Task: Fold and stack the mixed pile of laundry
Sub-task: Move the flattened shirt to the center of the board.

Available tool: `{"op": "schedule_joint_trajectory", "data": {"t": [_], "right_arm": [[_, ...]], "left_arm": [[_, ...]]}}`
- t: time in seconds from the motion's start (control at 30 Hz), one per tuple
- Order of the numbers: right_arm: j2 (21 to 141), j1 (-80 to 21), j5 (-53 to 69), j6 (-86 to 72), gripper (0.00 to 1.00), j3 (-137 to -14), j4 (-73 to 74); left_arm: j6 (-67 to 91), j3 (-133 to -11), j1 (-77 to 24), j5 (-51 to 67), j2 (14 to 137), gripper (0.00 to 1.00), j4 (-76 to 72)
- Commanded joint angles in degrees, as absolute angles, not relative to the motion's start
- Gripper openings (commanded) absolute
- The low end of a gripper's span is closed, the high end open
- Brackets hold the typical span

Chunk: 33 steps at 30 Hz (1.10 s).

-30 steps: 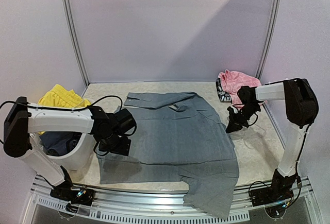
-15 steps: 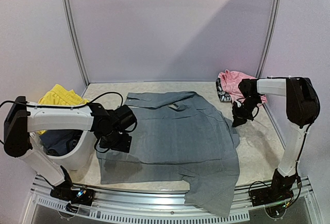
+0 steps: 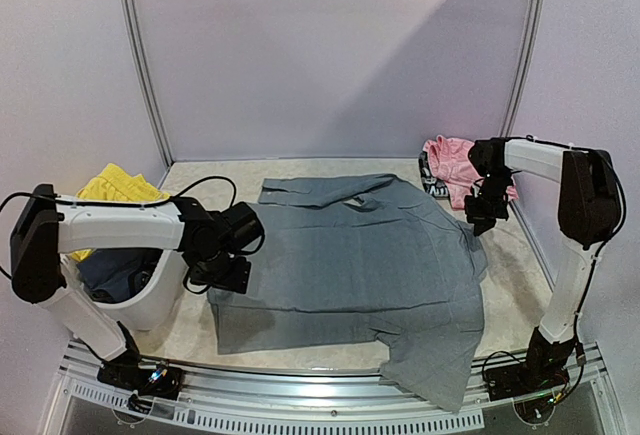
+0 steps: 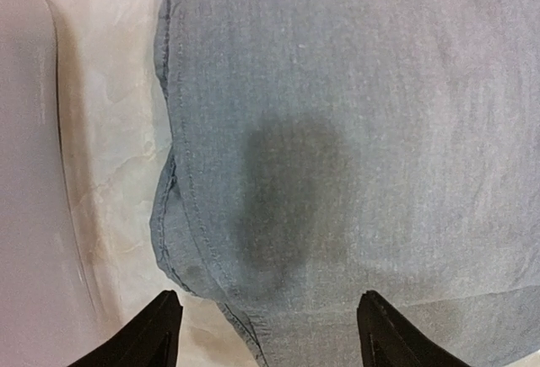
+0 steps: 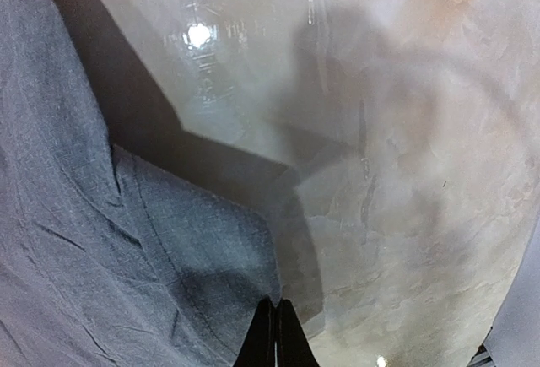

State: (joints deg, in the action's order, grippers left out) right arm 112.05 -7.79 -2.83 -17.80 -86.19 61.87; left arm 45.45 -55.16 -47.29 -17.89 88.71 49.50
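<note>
A large grey shirt (image 3: pixel 350 255) lies spread across the middle of the table, one sleeve hanging over the near edge. My right gripper (image 3: pixel 483 220) is shut on the shirt's right edge; in the right wrist view the closed fingertips (image 5: pixel 275 333) pinch a corner of the grey cloth (image 5: pixel 101 240), lifted off the table. My left gripper (image 3: pixel 225 275) hovers open over the shirt's left hem (image 4: pixel 194 215), its gripper (image 4: pixel 270 325) holding nothing. Yellow shorts (image 3: pixel 115 185) and a dark blue item (image 3: pixel 110 275) sit at the left. A pink piece (image 3: pixel 455 160) lies at the back right.
A white plastic tub (image 3: pixel 150 305) stands at the left beside my left arm, its wall (image 4: pixel 25 173) close to the shirt's edge. The marbled tabletop (image 5: pixel 405 131) shows bare right of the shirt. Booth walls enclose the back and sides.
My right gripper has moved back and to the right, dragging the grey shirt rightwards with it. The left gripper stays open over the shirt's left edge.
</note>
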Motion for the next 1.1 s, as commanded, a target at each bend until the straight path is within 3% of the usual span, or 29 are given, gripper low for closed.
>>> {"op": "schedule_joint_trajectory", "data": {"t": [0.0,0.53,0.7,0.8,1.07], "right_arm": [[109.75,-7.56,-1.31,-17.43,0.00,-87.05,62.63],[110.24,-7.56,-2.61,-16.94,0.00,-86.40,62.24],[112.77,-7.56,-2.21,-17.61,0.00,-88.33,61.16],[114.85,-7.53,-2.52,-17.96,0.00,-90.19,61.15],[119.96,-7.56,-1.49,-19.55,0.00,-96.01,60.02]], "left_arm": [[44.47,-55.32,-45.65,-18.80,90.39,0.72,49.35],[45.33,-56.23,-42.98,-19.04,96.89,0.72,50.08],[44.34,-57.34,-42.68,-19.14,99.38,0.63,48.44],[43.45,-58.85,-42.17,-20.56,101.22,0.53,48.64],[41.02,-63.71,-37.74,-22.54,105.63,0.50,49.12]]}}
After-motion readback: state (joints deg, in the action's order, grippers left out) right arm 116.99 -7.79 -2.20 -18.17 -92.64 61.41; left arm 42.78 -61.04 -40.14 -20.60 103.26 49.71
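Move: The shirt's left hem, with the left hand's open fingers hanging above it, lies some 4 cm below, about 3 cm left and 1 cm ahead. The laundry bin's middle is roughly 20 cm left and 3 cm ahead. From the right hand, already pinching the shirt's right side, the board's centre is about 26 cm left, 3 cm back and 5 cm down; the pink cloth is some 15 cm ahead and 3 cm left. Left hand sinks 4 cm leftward, part-closes on the hem, then both hands draw the shirt 3 cm forward. ##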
